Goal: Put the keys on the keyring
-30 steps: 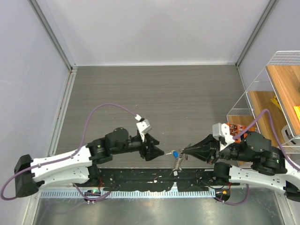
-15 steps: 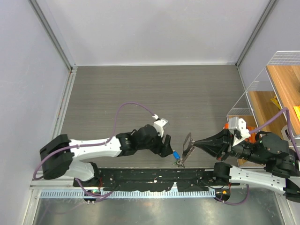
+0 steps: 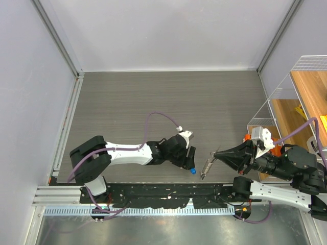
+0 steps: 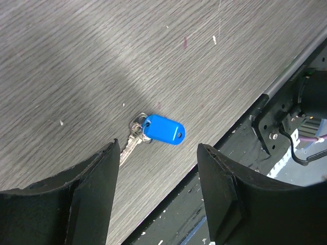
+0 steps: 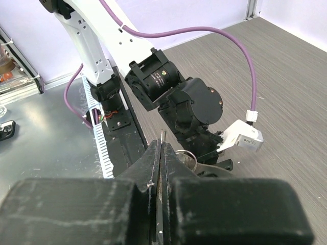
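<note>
A silver key joined by a small metal ring to a blue plastic tag lies flat on the grey wood-grain table, close to the near edge. My left gripper [image 4: 157,145] hovers just above it, open, one finger [image 4: 87,194] on each side, touching nothing. The top view shows the same key [image 3: 193,171] just past my left gripper [image 3: 189,159]. My right gripper [image 5: 162,145] is shut on the thin wire keyring [image 5: 187,155], whose loop juts out beyond the fingertips. From above, the keyring [image 3: 208,164] hangs at the tip of the right gripper [image 3: 216,153], a short way right of the blue tag.
A black mounting rail [image 3: 153,191] runs along the table's near edge, just on the near side of the key. A white wire rack with wooden shelves [image 3: 301,97] stands at the right, with an orange item [image 3: 250,138] at its foot. Purple cables loop over both arms.
My left arm has stretched out to the right and lowered over the blue tag. The right gripper has drawn back to the right, keeping the keyring.
</note>
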Controlling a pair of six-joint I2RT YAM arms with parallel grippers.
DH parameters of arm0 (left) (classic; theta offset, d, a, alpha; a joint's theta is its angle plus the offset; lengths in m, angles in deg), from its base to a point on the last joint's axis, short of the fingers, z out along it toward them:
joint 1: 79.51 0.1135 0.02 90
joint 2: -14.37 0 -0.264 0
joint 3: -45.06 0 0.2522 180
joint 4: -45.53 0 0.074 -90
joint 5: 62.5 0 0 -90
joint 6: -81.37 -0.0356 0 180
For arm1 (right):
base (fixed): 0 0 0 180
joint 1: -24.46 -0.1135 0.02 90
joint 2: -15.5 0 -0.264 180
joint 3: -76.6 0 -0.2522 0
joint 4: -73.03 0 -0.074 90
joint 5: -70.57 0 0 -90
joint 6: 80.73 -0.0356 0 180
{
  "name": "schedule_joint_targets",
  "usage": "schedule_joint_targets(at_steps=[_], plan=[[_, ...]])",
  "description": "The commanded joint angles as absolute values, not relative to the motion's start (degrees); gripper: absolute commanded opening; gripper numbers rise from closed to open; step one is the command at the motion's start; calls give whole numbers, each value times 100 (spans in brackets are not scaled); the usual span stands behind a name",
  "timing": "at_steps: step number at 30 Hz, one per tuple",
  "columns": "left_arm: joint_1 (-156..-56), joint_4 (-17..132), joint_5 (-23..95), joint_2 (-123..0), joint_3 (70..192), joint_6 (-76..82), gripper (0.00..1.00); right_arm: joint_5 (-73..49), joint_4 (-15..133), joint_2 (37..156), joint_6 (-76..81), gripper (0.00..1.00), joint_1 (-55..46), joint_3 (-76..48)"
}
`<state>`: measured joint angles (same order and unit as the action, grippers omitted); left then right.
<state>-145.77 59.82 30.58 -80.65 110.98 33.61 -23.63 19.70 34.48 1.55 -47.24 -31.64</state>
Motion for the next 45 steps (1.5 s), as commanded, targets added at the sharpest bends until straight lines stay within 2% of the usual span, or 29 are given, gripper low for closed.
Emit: schedule_joint_targets(at_steps=[1, 9, 36, 45], plan=[[-14578, 6140, 3181, -8195, 11340, 3470, 66, -2452, 2200, 3378, 145, 5, -4761, -2996], [-14604, 6166, 3374, -8406, 11481, 3470, 57, -2426, 2227, 3361, 172, 5, -4761, -3075], [-14666, 6544, 3234, -8802, 11947, 3338, 49, -2373, 2235, 3176, 224, 5, -4761, -3215], [-14666, 6658, 3172, -8907, 12035, 3365, 41, -2347, 2227, 3088, 207, 5, -4761, -3251]])
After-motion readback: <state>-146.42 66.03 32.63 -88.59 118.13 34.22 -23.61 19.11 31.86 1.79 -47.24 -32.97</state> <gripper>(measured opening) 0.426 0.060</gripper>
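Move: The blue tag of the loose key lies about 5 cm below my left hand, some 3 cm to its right and about 1 cm back. Its key blade lies nearly under that hand, about 1 cm to the left and 5 cm down. From my right hand, the tag is about 6 cm ahead, 6 cm to the left and some 34 cm below; the keyring it still holds hangs about 7 cm straight beneath. I ease my left hand down about 2.5 cm in all, drifting roughly 1 cm right towards the blue tag and a little back, with a rise of about 1 cm midway before I sink again. Meanwhile I narrow my fingers from well open to under half, tips either side of the key's ring and tag, not yet pinching the tag. My right fingers keep the keyring up. ##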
